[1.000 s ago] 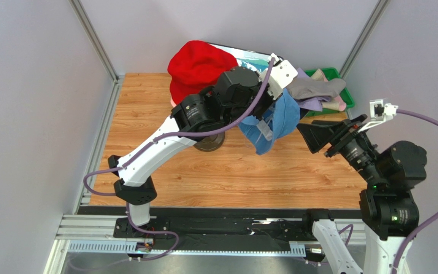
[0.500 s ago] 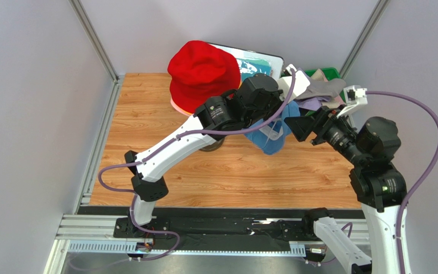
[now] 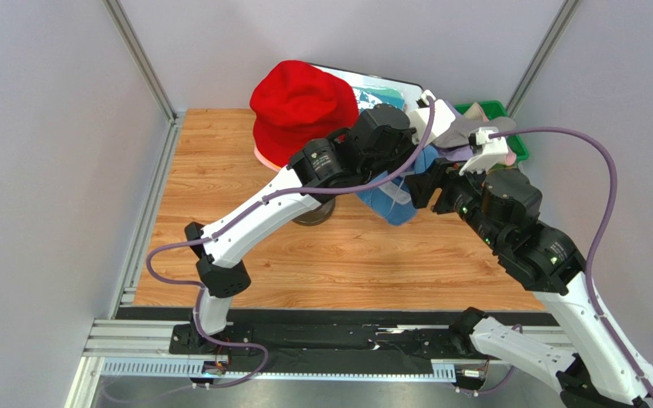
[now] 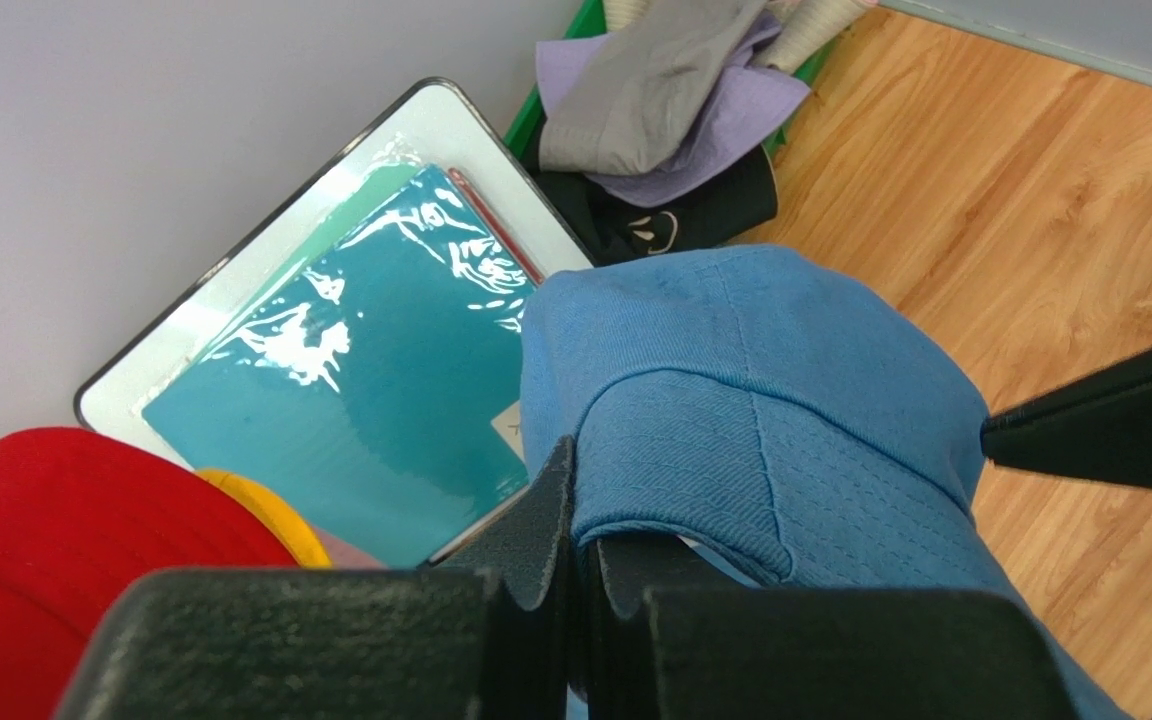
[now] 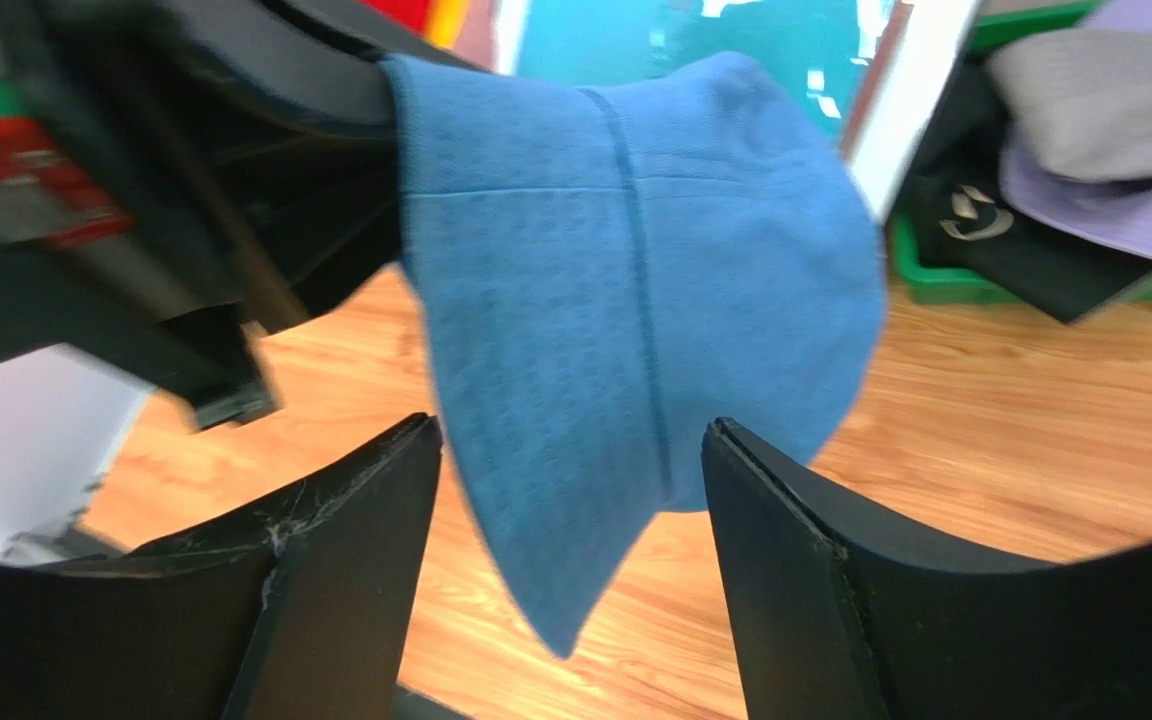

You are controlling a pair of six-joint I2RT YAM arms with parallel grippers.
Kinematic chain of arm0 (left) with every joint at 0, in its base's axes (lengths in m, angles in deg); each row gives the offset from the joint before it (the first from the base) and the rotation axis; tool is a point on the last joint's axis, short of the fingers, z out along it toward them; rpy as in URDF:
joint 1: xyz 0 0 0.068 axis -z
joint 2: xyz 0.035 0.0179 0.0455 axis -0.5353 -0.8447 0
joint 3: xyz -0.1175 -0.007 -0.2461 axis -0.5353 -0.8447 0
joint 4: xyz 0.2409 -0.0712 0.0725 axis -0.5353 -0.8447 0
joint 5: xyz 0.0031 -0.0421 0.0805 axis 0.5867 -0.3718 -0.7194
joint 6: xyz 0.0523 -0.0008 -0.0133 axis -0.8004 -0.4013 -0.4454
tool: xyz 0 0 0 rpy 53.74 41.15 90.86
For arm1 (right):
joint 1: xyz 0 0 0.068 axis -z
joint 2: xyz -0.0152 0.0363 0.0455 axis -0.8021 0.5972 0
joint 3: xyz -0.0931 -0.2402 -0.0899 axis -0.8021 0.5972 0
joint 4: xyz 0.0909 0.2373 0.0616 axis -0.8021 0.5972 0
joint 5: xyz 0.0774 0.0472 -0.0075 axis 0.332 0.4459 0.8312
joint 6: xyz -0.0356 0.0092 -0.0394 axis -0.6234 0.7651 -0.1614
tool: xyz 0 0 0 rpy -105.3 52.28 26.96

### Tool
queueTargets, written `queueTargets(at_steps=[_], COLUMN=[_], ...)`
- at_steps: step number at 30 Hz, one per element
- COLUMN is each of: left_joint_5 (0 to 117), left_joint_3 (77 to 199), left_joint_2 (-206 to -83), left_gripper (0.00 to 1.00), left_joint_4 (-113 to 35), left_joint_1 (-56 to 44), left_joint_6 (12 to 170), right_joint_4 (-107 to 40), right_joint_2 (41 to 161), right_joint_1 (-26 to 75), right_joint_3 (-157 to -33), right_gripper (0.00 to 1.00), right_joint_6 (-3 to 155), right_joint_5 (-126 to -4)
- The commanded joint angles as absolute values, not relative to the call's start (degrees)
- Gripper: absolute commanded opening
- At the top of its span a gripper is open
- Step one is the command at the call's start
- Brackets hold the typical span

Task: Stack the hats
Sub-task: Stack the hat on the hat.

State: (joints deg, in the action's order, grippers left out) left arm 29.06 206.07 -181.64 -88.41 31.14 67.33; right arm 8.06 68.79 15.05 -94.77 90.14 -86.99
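A blue hat (image 4: 778,405) hangs in the air by its brim, pinched in my shut left gripper (image 4: 593,518). In the top view the blue hat (image 3: 392,201) dangles over the wood between both arms. My right gripper (image 5: 567,450) is open, one finger on each side of the hat's hanging lower part (image 5: 642,300), not touching it. A red hat (image 3: 303,106) sits on top of a stack at the back, with an orange-yellow brim (image 4: 259,510) showing beneath it. Grey (image 4: 657,90), lavender (image 4: 717,135) and black (image 4: 672,218) hats lie piled at the back right.
The piled hats rest in a green bin (image 3: 509,127) in the back right corner. A teal sheet in a white frame (image 4: 342,375) leans at the back wall. A dark round base (image 3: 313,214) stands under my left arm. Grey walls close in the table.
My right arm has swung left and forward until its fingers straddle the hanging blue hat, narrowing slightly. The left arm shifted the hat toward the back right earlier, then held still.
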Motion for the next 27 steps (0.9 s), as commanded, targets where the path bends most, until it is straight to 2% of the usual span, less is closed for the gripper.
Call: queueTargets(at_steps=[1,4,7,8,10,11,12,13,14,17,20,27], left_joint_5=[29.9,30.3,31.0,31.3,32.5,34.0,34.6,35.1,35.8,36.2,42.4,44.4], left_joint_3=[205.5,205.2,205.1,205.0,204.7,204.2,203.9,203.6,202.8,201.5,199.4,196.3], left_joint_2=[-177.0,-175.6,-174.0,-173.4,-172.5,-171.7,-171.1,-170.6,-169.8,-168.0,-166.2,-165.2], left_gripper=[0.0,0.0,0.0,0.0,0.0,0.0,0.0,0.0,0.0,0.0,0.0,0.0], left_joint_4=[-86.3,-85.8,-85.4,-85.4,-85.3,-85.0,-84.3,-84.0,-83.5,-80.6,-77.3,-64.9], left_joint_1=[31.2,31.3,31.2,31.1,30.7,30.3,30.0,29.9,29.4,27.8,25.1,18.1], left_joint_6=[68.0,68.2,68.2,68.2,68.3,68.8,68.9,68.8,67.6,64.3,59.8,53.7], right_joint_4=[10.4,11.0,10.8,10.7,9.2,8.8,8.6,8.7,8.5,6.9,4.9,-7.8], right_joint_2=[70.6,70.7,69.6,69.2,68.7,68.7,69.0,69.6,70.0,71.8,74.2,81.9], right_joint_1=[11.9,11.8,11.8,11.8,11.8,11.8,11.9,12.0,11.9,12.0,12.0,12.3], right_joint_3=[-95.0,-92.9,-91.5,-91.4,-91.1,-91.2,-91.5,-92.8,-93.4,-97.3,-102.7,-113.2], right_gripper=[0.67,0.62,0.52,0.44,0.35,0.21,0.12,0.03,0.0,0.0,0.0,0.0], right_joint_6=[89.4,91.0,91.4,91.3,90.0,89.6,89.1,87.8,87.0,83.1,79.0,69.6], right_joint_5=[-105.3,-110.8,-113.6,-113.8,-113.6,-113.8,-114.2,-115.2,-115.8,-118.5,-121.5,-124.7])
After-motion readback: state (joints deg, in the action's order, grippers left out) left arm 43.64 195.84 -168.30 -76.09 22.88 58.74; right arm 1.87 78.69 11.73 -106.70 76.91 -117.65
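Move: The left hand already pinches the limp blue hat by its brim; the red hat on the stack lies about 10 cm ahead of that hand, 17 cm to its left and roughly 8 cm lower. From the open right hand, the middle of the blue hat is about 3 cm ahead, 1 cm left and 4 cm below. The red hat is some 16 cm ahead and 21 cm left of the right hand, the green bin 20 cm ahead and 14 cm right. Rightwards and down, some 5 cm, the right hand swings clockwise by about 20 degrees and closes its fingers on the free side of the blue hat's brim, then lifts it about 10 cm, easing forward. The left hand keeps its pinch, rising about 9 cm and shifting 5 cm left towards the red hat, first slightly back, then forward. ##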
